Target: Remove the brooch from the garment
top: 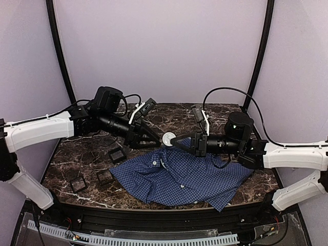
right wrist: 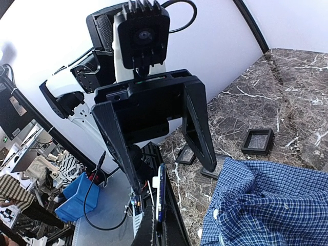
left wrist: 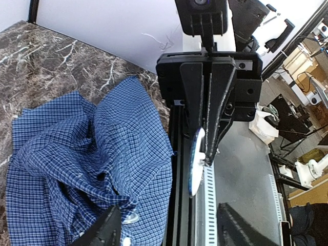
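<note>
The brooch (top: 168, 138) is a round disc, white on the back and blue on the face, held up off the garment. My right gripper (top: 177, 142) is shut on it; the right wrist view shows it edge-on (right wrist: 162, 187) between my own fingers (right wrist: 159, 210). My left gripper (top: 156, 139) faces it from the left with its jaws open and nothing in them. In the left wrist view its dark fingers (left wrist: 105, 228) stand wide apart below the brooch (left wrist: 196, 165). The garment (top: 184, 177), a blue-and-white check shirt, lies crumpled on the table under both grippers.
Three small black square trays (top: 118, 155) (top: 105, 177) (top: 78, 183) sit on the dark marble table (top: 169, 115) left of the shirt. A black rail and a white cable chain (top: 154, 238) run along the near edge. Black frame poles stand at both back corners.
</note>
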Available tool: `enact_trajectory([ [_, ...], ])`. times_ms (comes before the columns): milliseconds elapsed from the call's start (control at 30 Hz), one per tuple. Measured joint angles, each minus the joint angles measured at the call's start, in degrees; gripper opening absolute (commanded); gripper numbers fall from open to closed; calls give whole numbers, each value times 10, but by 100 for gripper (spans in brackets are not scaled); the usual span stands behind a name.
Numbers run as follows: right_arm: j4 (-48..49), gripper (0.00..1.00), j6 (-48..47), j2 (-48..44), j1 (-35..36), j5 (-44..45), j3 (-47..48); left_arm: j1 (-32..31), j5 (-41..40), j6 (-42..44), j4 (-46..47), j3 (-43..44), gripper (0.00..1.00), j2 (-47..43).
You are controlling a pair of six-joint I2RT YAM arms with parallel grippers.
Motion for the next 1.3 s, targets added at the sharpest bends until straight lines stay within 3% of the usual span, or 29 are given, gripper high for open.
enact_trajectory([
  [267, 0, 0, -10, 31, 7, -23, 21, -8, 31, -11, 6, 0, 25, 7],
  [533, -1, 0, -14, 35, 7, -29, 22, -8, 44, -19, 15, 0, 1, 7],
  [600, -5, 1, -21, 35, 7, -30, 25, -7, 48, -22, 15, 0, 1, 7],
  [700, -11, 17, -28, 35, 7, -30, 29, -6, 53, -26, 17, -1, 1, 7],
  [800, -20, 24, -30, 36, 8, -27, 32, -6, 53, -27, 23, -1, 1, 8],
  [1300, -49, 27, -48, 44, 18, -7, 48, -7, 49, -31, 26, -1, 1, 19],
])
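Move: The brooch is held in the air in the shut right fingers, its middle about 2 cm to the left of that hand point and 1 cm ahead of it, level in height. From the open left hand it lies roughly 4 cm to the right and 1 cm back. The garment's middle is some 22 cm below, about 11 cm to the right of the left hand and 6 cm back; the nearest black frame is 12 cm left, 8 cm ahead, equally low. The brooch changes hands in the air: the right hand carries it about 1.5 cm left into the open left gripper, which eases back and slightly right by a similar amount and shuts, pinching the disc's near edge. Only then do the right fingers part about a quarter of their range, that hand drifting slightly farther left around the brooch rather than pulling away. ##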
